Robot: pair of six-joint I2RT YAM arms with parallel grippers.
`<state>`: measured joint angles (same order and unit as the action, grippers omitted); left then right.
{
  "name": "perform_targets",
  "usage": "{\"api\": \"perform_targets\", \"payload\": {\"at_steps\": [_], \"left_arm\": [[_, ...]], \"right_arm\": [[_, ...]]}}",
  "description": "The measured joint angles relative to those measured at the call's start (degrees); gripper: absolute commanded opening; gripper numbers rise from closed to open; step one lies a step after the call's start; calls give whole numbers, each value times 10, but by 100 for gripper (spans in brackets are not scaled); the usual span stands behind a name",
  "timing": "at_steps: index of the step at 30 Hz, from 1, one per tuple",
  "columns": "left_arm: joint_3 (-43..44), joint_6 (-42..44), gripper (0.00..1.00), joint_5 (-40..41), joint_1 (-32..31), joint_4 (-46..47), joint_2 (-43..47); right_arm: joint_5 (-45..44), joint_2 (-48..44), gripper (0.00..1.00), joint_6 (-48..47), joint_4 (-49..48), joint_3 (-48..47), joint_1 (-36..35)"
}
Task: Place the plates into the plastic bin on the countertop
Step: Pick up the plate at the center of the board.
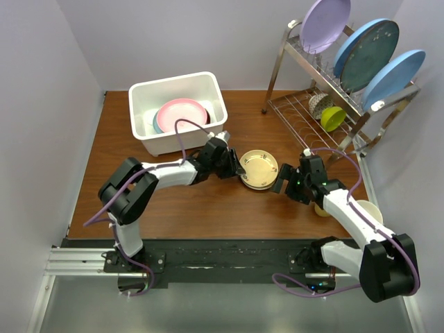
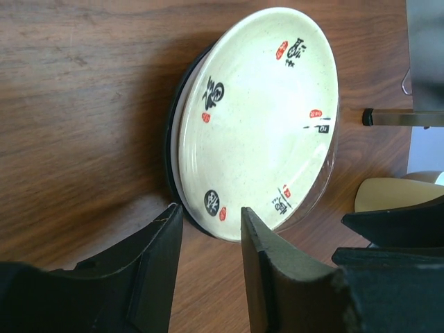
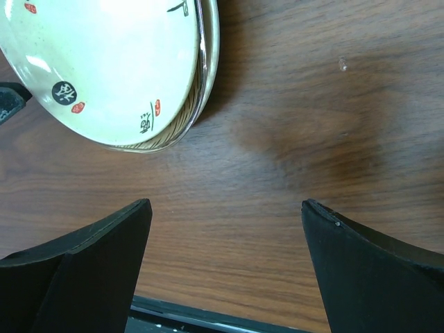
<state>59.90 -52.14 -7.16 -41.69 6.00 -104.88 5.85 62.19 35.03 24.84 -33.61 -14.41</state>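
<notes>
A small tan plate [image 1: 258, 168] with red and black characters [image 2: 260, 118] lies on top of other plates on the dark wood countertop [image 1: 187, 208]. My left gripper [image 1: 236, 168] [image 2: 210, 208] is at its left rim. The jaws are narrow, with the rim between the fingertips and a slim gap still showing. My right gripper [image 1: 281, 184] [image 3: 225, 205] stands wide open over bare wood just right of the plate [image 3: 104, 69]. The white plastic bin [image 1: 173, 84] at the back left holds a pink plate [image 1: 182, 114] on a pale blue one.
A chrome wire rack [image 1: 312, 76] stands at the back right with an upright lilac plate [image 1: 325, 24], two upright blue plates [image 1: 366, 54] and a yellow cup [image 1: 333, 118]. A cream cup [image 1: 364, 208] sits beside my right arm.
</notes>
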Motion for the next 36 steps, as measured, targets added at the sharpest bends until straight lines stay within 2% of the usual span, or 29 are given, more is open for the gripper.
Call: {"api": "perform_targets", "payload": {"at_steps": [11,17,21,24,36], "left_arm": [[22,1,33,2,0,1,-28],[27,2,20,2,0,0,-38],[27,2,5,4,0,-2,-39],[27,1,0,6,3,1,-39],[26,7,0,17,5,-21,3]], "right_arm": [[12,-7,94,-7,1,3,9],[13,-9,94,-11,1,3,15],[15,-11,94,-13,1,4,17],[16,-14,94,-13,1,5,17],[25,-16,93,-16,2,12,21]]}}
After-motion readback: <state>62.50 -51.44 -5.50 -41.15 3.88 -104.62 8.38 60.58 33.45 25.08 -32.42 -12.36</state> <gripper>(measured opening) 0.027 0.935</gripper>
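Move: The top plate at the center of the board has its middle about 7 cm to the left hand's right and 1 cm ahead, roughly 1 cm lower; the open fingers are at its near-left rim. The lower plates sit right beneath it, about 3 cm below the hand. The plastic bin is some 19 cm ahead and 20 cm left, about level. From the idle right hand the top plate lies about 7 cm left, 3 cm ahead and 3 cm below. Down about 1.5 cm, with a slight nudge forward, the left hand eases its half-open fingers around the left rim of the top plate and closes them until they pinch the rim. It then reverses and rises about 2.5 cm with the rim held, hardly turning. ##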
